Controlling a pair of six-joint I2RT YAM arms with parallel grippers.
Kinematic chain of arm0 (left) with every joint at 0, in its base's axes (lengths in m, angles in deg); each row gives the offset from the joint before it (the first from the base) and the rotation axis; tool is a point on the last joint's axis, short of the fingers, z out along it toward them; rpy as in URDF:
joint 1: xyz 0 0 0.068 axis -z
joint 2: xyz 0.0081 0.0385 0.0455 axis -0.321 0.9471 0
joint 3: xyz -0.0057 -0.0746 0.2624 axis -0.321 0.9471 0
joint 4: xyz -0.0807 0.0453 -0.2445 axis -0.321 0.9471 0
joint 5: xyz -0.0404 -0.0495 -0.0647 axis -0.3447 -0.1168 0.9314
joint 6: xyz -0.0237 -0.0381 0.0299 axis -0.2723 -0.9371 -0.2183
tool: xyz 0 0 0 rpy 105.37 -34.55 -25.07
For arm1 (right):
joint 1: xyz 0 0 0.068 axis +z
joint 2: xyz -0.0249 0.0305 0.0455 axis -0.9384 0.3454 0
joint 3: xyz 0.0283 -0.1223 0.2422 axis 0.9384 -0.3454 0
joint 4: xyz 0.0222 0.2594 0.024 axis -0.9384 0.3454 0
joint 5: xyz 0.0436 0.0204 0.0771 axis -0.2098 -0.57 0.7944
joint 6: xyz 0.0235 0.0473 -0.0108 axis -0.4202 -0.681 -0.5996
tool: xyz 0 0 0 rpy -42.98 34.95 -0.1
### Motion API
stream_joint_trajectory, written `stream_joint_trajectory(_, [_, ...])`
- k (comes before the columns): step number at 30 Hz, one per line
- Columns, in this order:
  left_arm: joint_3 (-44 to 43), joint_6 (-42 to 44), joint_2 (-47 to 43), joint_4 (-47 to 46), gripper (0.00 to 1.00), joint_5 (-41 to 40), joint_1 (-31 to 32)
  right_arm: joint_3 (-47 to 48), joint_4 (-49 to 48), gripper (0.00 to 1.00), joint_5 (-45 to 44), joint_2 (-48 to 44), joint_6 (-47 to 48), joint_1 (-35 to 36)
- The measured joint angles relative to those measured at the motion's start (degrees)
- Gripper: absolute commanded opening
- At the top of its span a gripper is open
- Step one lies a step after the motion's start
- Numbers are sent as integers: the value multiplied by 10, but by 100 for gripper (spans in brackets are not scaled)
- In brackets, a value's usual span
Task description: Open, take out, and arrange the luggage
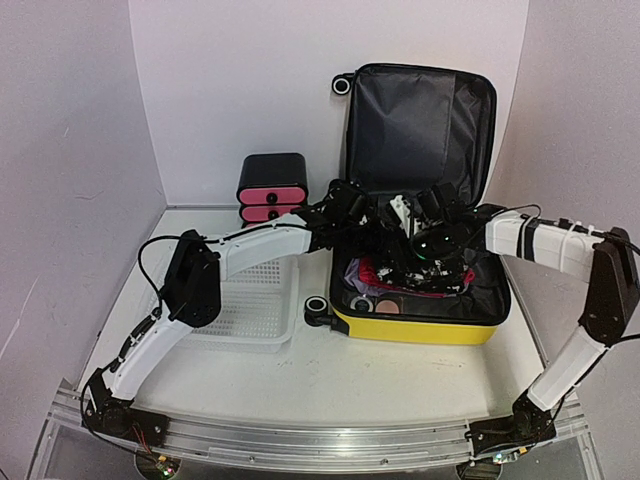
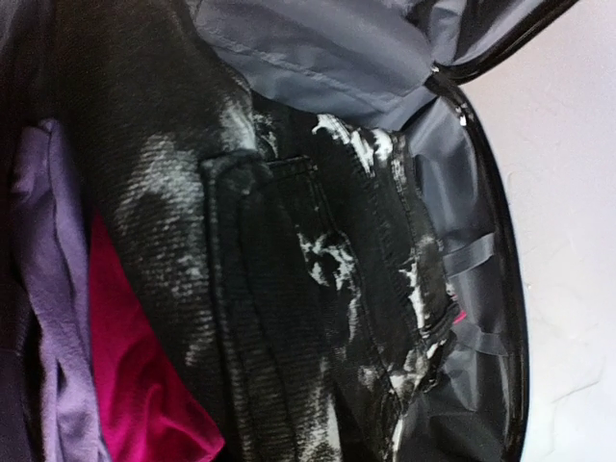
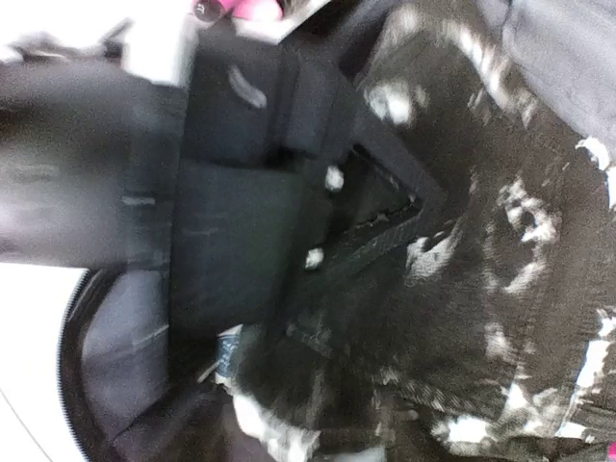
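Observation:
The yellow luggage (image 1: 420, 328) lies open on the table, its dark grey lined lid (image 1: 420, 120) standing up at the back. Both grippers hang close together inside it over the clothes. My left gripper (image 1: 375, 222) is down in a black denim garment (image 2: 289, 289) with white bleached patches; its own fingers are buried in the cloth, and one black triangular finger (image 3: 385, 207) shows pressed into the denim (image 3: 481, 289). My right gripper (image 1: 432, 240) hovers just to the right above the same garment, its fingers hidden. Magenta cloth (image 2: 135, 366) and purple cloth (image 2: 48, 289) lie beside the denim.
A white mesh basket (image 1: 250, 300) sits left of the suitcase under the left arm. A black-and-pink drawer box (image 1: 272, 187) stands against the back wall. Small round items (image 1: 388, 303) lie at the suitcase's front. White walls close in on three sides.

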Motion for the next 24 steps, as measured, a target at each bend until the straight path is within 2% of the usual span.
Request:
stream_joint_trajectory(2, [1,21,0,5,4,0,-1,-2,5,97,1,-29,-10,0])
stream_joint_trajectory(3, [1,29,0,6,2,1,-1,-2,7,98,1,-44,-17,0])
stream_joint_trajectory(9, [51,78,-42,5,0,7,3,-10,31,98,-21,-192,-31,-5])
stream_joint_trajectory(13, [116,96,-116,8,0,20,6,-10,54,98,-55,-269,-30,-13])
stream_joint_trajectory(17, [198,108,-221,19,0,40,9,-10,76,98,-85,-289,-28,-15])
stream_joint_trajectory(24, [336,126,-403,77,0,65,12,-10,95,98,-101,-264,-28,-15])
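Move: The left hand already grips the black trousers; the white basket is about 33 cm to its left, 13 cm back and 12 cm lower, with the drawer box some 24 cm left and 10 cm farther out than this hand. The red shirt is roughly 8 cm right of this hand, 4 cm back and 7 cm below. For the right hand, the trousers' middle is about 3 cm back, 3 cm right and 5 cm below. Left hand hauls the gripped trousers about 20 cm up, back and left; right hand opens fully, rising clear. ##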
